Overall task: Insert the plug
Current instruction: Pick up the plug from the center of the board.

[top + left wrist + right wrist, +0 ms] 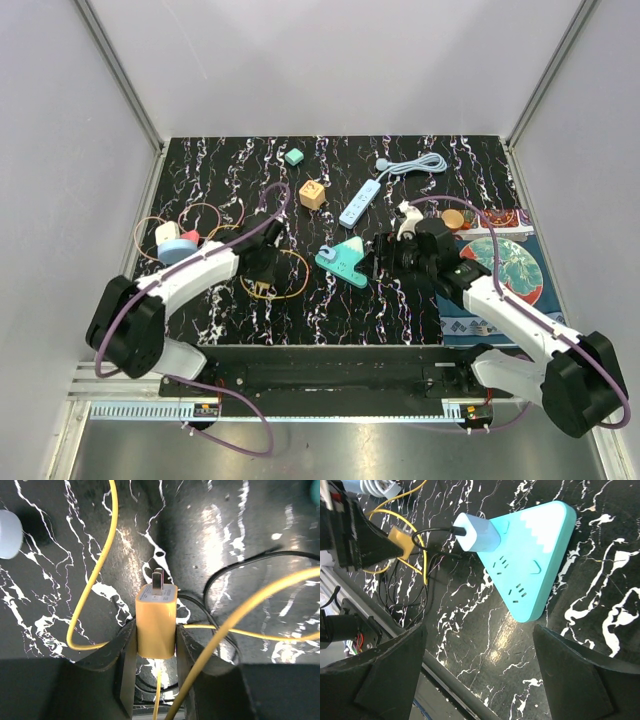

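A yellow plug [156, 615] with two metal prongs sits low over the black marble table, its yellow cable [95, 580] looping around it. My left gripper [156, 632] is shut on it, both fingers pressed against its sides; the top view shows gripper and plug [262, 290] at the table's near left. A teal triangular power strip [535, 565] lies mid-table with a white adapter [476, 532] plugged into it. My right gripper [479, 630] stands open just right of the strip [343, 260], holding nothing.
A long blue-white power strip [359, 203] with its cord, a wooden cube [312, 194] and a small green block [294, 156] lie farther back. A patterned plate on a mat [505, 262] is at the right. Round white and blue items [178, 245] sit at the left.
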Controlling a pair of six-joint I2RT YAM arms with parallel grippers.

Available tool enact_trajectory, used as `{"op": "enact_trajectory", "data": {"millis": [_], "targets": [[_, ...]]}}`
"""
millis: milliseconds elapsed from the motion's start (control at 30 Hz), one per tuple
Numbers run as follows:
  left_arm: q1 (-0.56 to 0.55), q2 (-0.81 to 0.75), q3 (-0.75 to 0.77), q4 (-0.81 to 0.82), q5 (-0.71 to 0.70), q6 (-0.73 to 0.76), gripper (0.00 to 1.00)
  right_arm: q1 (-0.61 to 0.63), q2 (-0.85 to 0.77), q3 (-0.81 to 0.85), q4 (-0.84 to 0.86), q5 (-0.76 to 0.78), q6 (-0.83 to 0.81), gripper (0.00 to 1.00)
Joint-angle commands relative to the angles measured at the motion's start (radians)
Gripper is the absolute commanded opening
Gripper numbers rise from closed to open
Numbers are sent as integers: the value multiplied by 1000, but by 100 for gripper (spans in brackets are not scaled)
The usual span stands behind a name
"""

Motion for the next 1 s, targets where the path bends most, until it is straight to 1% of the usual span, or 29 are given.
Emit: {"op": "enact_trajectory", "data": {"millis": [0, 33, 167, 233, 267, 333, 367, 433, 467, 500, 533, 567, 600, 667, 800, 967], "targets": [[2, -179, 37, 69, 44, -36, 19, 50, -35, 30, 43, 11, -30, 91], [4, -202, 38, 75, 53, -41, 15, 56, -38, 33, 43, 19, -30, 91], [2, -312, 47, 94, 142, -87, 11, 111, -67, 64, 45, 46, -30, 90], [4, -343, 34, 138, 165, -119, 9, 149, -91, 81, 52, 75, -27, 89], [4, -378, 9, 161, 220, -163, 7, 160, -99, 84, 59, 86, -25, 89], [4, -414, -31, 262, 263, -220, 7, 205, -117, 91, 85, 123, -18, 89], [4, -447, -75, 343, 300, -283, 7, 225, -121, 91, 95, 140, -13, 88], [4, -477, -123, 429, 326, -357, 6, 257, -125, 91, 140, 203, -11, 87], [4, -500, -173, 474, 347, -428, 6, 297, -122, 90, 152, 224, -17, 88], [4, -509, -195, 555, 352, -466, 6, 315, -116, 90, 177, 268, -22, 87], [4, -517, -218, 592, 358, -502, 6, 337, -110, 90, 187, 292, -27, 87], [4, -530, -257, 661, 364, -571, 6, 370, -102, 90, 198, 316, -33, 87], [2, -537, -276, 695, 366, -604, 6, 389, -90, 82, 235, 362, -33, 87], [2, -547, -320, 768, 367, -686, 6, 417, -78, 72, 279, 399, -44, 87], [-21, -551, -362, 857, 364, -783, 6, 493, -6, 65, 367, 489, -74, 87], [-39, -560, -423, 972, 338, -886, 6, 547, 68, 61, 445, 563, -93, 87]]}}
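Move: The left hand already grips the orange plug; the right gripper, where it is carried, lies about 23 cm right, level ahead, some 9 cm higher. From the left hand, the teal socket board lies about 17 cm right, 7 ahead and 2 below, its pale plug about 14 right and 8 ahead at hand height. From the right hand, the orange plug is about 23 cm left, level ahead and 9 below. Left carries its orange plug about 13 cm up and rightward, tipping right, towards the leftward-coming open right gripper. ##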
